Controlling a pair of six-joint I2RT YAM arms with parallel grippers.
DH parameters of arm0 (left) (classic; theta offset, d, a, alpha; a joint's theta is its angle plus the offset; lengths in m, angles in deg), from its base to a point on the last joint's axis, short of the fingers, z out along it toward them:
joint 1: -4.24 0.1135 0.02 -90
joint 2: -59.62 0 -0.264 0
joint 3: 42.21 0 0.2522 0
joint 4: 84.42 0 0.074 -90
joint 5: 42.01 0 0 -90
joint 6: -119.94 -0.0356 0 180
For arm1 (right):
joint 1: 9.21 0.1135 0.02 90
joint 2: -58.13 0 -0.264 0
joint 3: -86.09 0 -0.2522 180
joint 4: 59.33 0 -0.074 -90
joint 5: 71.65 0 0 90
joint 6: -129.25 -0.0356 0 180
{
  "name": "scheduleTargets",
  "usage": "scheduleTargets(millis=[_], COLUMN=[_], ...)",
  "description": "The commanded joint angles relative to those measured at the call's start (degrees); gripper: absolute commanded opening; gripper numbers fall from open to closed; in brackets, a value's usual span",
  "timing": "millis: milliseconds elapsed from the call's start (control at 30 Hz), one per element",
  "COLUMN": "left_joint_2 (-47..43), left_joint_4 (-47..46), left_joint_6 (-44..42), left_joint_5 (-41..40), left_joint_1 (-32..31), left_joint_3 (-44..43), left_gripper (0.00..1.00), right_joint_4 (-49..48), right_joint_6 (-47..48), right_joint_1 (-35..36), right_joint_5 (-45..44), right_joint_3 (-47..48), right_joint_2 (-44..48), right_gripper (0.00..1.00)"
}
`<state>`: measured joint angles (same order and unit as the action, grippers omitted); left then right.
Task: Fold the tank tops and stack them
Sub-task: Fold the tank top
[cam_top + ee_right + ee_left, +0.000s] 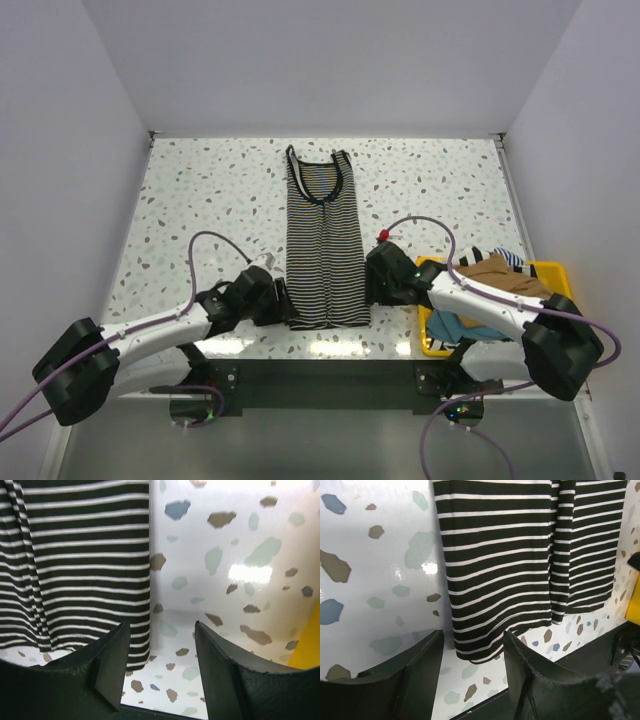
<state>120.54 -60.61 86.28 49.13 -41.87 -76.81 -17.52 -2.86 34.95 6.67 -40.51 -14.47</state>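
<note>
A tank top with thin black-and-white stripes (325, 250) lies flat mid-table, folded lengthwise into a narrow strip with its neckline at the far end. My left gripper (283, 303) sits at its near left corner. In the left wrist view this gripper (472, 641) is open, and the striped hem corner (475, 647) lies on the table between the fingers (415, 670). My right gripper (372, 282) is beside the near right edge, open (160, 630), the striped cloth's edge between its fingers. A tan-brown tank top (500, 275) lies in the basket.
A yellow basket (545, 266) stands at the near right, beneath the right arm, holding the tan-brown top, a teal one (455, 328) and a broad-striped one (505, 257). The table's near edge (320, 338) runs just behind both grippers. White walls enclose the table on three sides.
</note>
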Motion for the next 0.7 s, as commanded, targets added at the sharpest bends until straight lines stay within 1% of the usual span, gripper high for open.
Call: scheduleTargets(millis=[0,67,167,200,433,467,500,600,667], left_joint_2=[1.48,1.21,0.34,-0.01,0.95,1.12,1.39,1.74,1.74], left_joint_4=[2.17,4.27,6.12,6.22,6.04,5.78,5.52,5.16,4.9], left_joint_6=[2.98,4.82,6.5,6.68,7.12,7.21,7.21,7.21,6.77], left_joint_5=[0.44,-2.45,-4.57,-4.84,-5.89,-5.89,-5.98,-6.16,-6.25], left_joint_1=[-1.96,-2.84,-3.9,-3.99,-4.6,-4.61,-4.78,-5.04,-5.13], left_joint_3=[2.38,2.38,2.73,2.74,3.44,3.7,3.79,4.23,4.23], left_gripper=[0.54,0.53,0.5,0.48,0.42,0.41,0.37,0.31,0.27], right_joint_4=[1.04,0.16,-2.21,-3.43,-5.99,-6.17,-6.43,-6.96,-7.31], right_joint_6=[-4.21,-5.44,-7.37,-7.81,-10.62,-10.89,-11.15,-12.12,-12.65], right_joint_1=[1.71,1.89,2.51,2.86,5.93,6.2,6.55,6.9,7.08], right_joint_5=[1.4,2.36,3.86,4.47,4.3,4.13,3.95,4.04,4.12], right_joint_3=[-1.75,-3.42,-5.79,-6.32,-7.56,-7.82,-8.17,-9.31,-10.1], right_joint_2=[2.72,3.6,4.04,3.78,2.11,2.02,2.11,2.29,2.46], right_gripper=[0.58,0.58,0.58,0.57,0.56,0.54,0.52,0.39,0.34])
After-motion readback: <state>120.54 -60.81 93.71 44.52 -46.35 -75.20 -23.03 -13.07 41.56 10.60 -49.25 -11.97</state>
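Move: The left hem corner of the tank top lies almost under the left gripper, about 2 cm back, level sideways and some 2 cm below; from there the right hem corner is 18 cm to the right and 2 cm back. From the right gripper, the right hem corner is about 6 cm back, 1 cm left and 4 cm below, the left hem corner 6 cm back and 19 cm left, and the yellow bin's middle 30 cm right, 1 cm back. Draw the right gripper back about 5 cm and sink it some 3 cm, easing left near the end, so its open fingers come down around the right hem corner, then start closing them. Meanwhile ease the left gripper back and down about a centimetre over the left hem corner, narrowing its fingers to about half around the cloth. ##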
